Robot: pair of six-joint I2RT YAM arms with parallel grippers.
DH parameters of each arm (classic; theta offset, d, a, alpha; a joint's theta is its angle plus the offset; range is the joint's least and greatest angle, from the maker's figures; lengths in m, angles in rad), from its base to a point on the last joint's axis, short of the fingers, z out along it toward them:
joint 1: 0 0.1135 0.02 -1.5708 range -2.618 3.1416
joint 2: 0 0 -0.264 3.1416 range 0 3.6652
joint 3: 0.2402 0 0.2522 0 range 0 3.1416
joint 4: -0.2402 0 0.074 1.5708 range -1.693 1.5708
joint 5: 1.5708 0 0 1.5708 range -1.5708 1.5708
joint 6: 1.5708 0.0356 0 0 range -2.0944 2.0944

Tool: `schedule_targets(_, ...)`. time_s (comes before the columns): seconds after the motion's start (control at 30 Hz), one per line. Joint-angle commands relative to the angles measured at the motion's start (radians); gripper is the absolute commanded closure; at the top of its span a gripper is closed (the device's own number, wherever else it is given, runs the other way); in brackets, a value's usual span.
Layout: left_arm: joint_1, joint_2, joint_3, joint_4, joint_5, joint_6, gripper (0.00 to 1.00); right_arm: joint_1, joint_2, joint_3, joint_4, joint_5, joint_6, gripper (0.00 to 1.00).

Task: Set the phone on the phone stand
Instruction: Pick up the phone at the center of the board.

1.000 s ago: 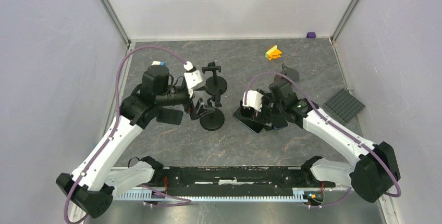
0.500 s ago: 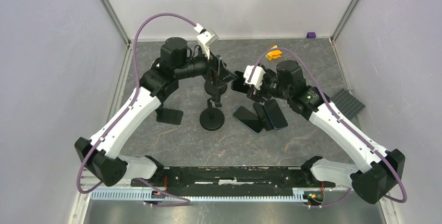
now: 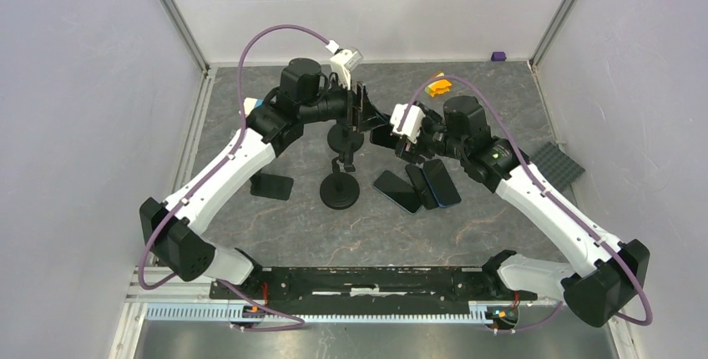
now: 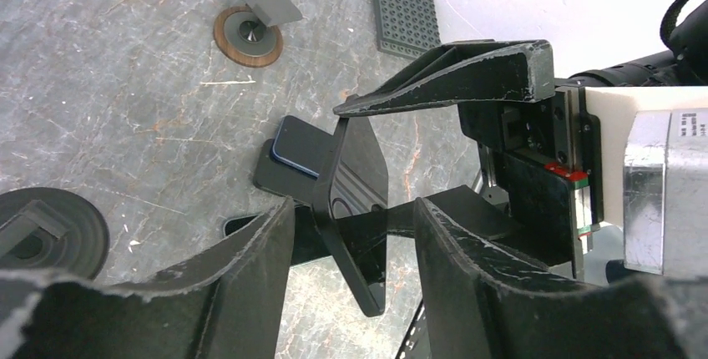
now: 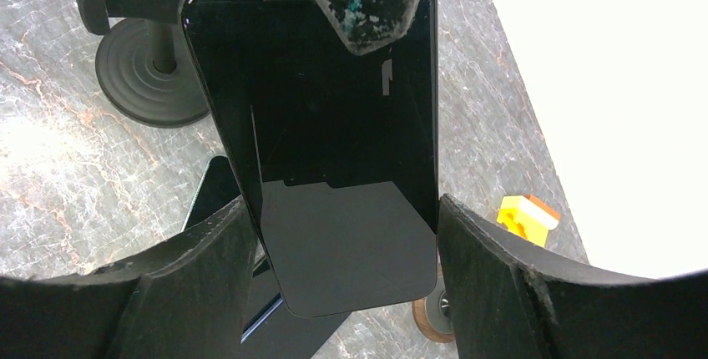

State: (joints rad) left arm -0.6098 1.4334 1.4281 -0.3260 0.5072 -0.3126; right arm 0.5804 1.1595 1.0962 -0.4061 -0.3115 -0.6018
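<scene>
A black phone [image 5: 334,167] hangs in the air over the middle of the table, and my right gripper [image 5: 342,209] is shut on its long edges. In the top view the right gripper [image 3: 386,136] holds the phone [image 3: 380,135] beside my left gripper [image 3: 365,113]. The left wrist view shows the phone [image 4: 351,200] edge-on between the left gripper's [image 4: 352,209] jaws, which stand open with a gap on each side. One black phone stand [image 3: 340,194] stands nearer the arms, and a second phone stand [image 3: 345,135] stands just below the grippers.
Three more phones [image 3: 417,186] lie together on the table right of the near stand. A flat black piece [image 3: 273,185] lies to its left. A yellow-orange block [image 3: 437,85], a small purple block [image 3: 498,56] and a grey studded plate [image 3: 551,167] sit at the back and right.
My right gripper lifted a phone off the pile and held it up. My left arm swung from the near stand to that phone, and its jaws have narrowed around it.
</scene>
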Motion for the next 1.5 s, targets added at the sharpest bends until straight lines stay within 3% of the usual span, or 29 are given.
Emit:
schedule_targets(0.0,-0.018,0.019,0.01,0.044,0.0,-0.061,0.43,0.001,-0.035,0.007,0.057,-0.014,0.012,0.84)
schedule_targets(0.03,-0.022,0.022,0.007,0.045,0.006,-0.065,0.44,0.001,-0.033,0.008,0.223,0.089,0.283,0.62)
schedule_targets(0.07,-0.025,0.024,0.002,0.044,0.006,-0.067,0.44,0.001,-0.033,0.009,0.213,0.033,0.264,0.81)
schedule_targets(0.47,-0.03,0.02,-0.038,0.081,-0.004,-0.073,0.53,0.001,-0.025,-0.004,0.221,0.018,0.275,0.8)
schedule_targets(0.77,-0.03,0.021,-0.021,0.082,-0.01,-0.075,0.5,0.001,-0.023,-0.045,0.219,-0.004,0.255,0.79)
schedule_targets(1.03,-0.03,0.041,-0.028,0.097,0.005,-0.11,0.64,0.001,-0.02,-0.031,0.222,-0.015,0.26,0.77)
schedule_targets(1.1,-0.03,0.049,-0.022,0.099,0.009,-0.121,0.72,0.001,-0.017,-0.025,0.22,-0.023,0.263,0.76)
schedule_targets(1.2,-0.03,0.055,-0.016,0.103,0.012,-0.131,0.91,0.001,-0.015,-0.021,0.216,-0.034,0.263,0.73)
schedule_targets(1.23,-0.03,0.054,-0.017,0.106,0.014,-0.134,0.97,0.001,-0.017,-0.022,0.216,-0.035,0.262,0.71)
schedule_targets(1.37,-0.025,0.02,-0.051,0.148,0.029,-0.144,0.98,0.0,-0.031,-0.046,0.215,-0.028,0.25,0.51)
schedule_targets(1.47,-0.017,-0.019,-0.093,0.186,0.039,-0.166,0.98,0.001,-0.053,-0.073,0.213,-0.022,0.237,0.26)
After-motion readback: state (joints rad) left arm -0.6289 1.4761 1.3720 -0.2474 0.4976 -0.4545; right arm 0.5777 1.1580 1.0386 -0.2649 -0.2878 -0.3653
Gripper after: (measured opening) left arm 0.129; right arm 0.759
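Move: The right hand already grips the phone by its long edges; the phone's middle is some 3 cm left of its hand point, 1 cm ahead and about 2 cm higher. From the open left hand that middle lies about 4 cm right, 1 cm back and 4 cm below. The near phone stand is about 8 cm left of the left hand, level fore and aft; the far stand is 8 cm left and 13 cm ahead, both some 22 cm lower. A table phone lies 7 cm right, 2 cm back and 30 cm down. Down about 2.5 cm and to the right 1.5 cm, the left hand eases its fingers astride the held phone's free end, then stays nearly still, tipping slightly and closing from roughly two-thirds open until its pads pinch the two faces. The right hand keeps its edge grip, rolling about 15 degrees and shifting 1 cm left as it rises 2 cm and sinks back. ##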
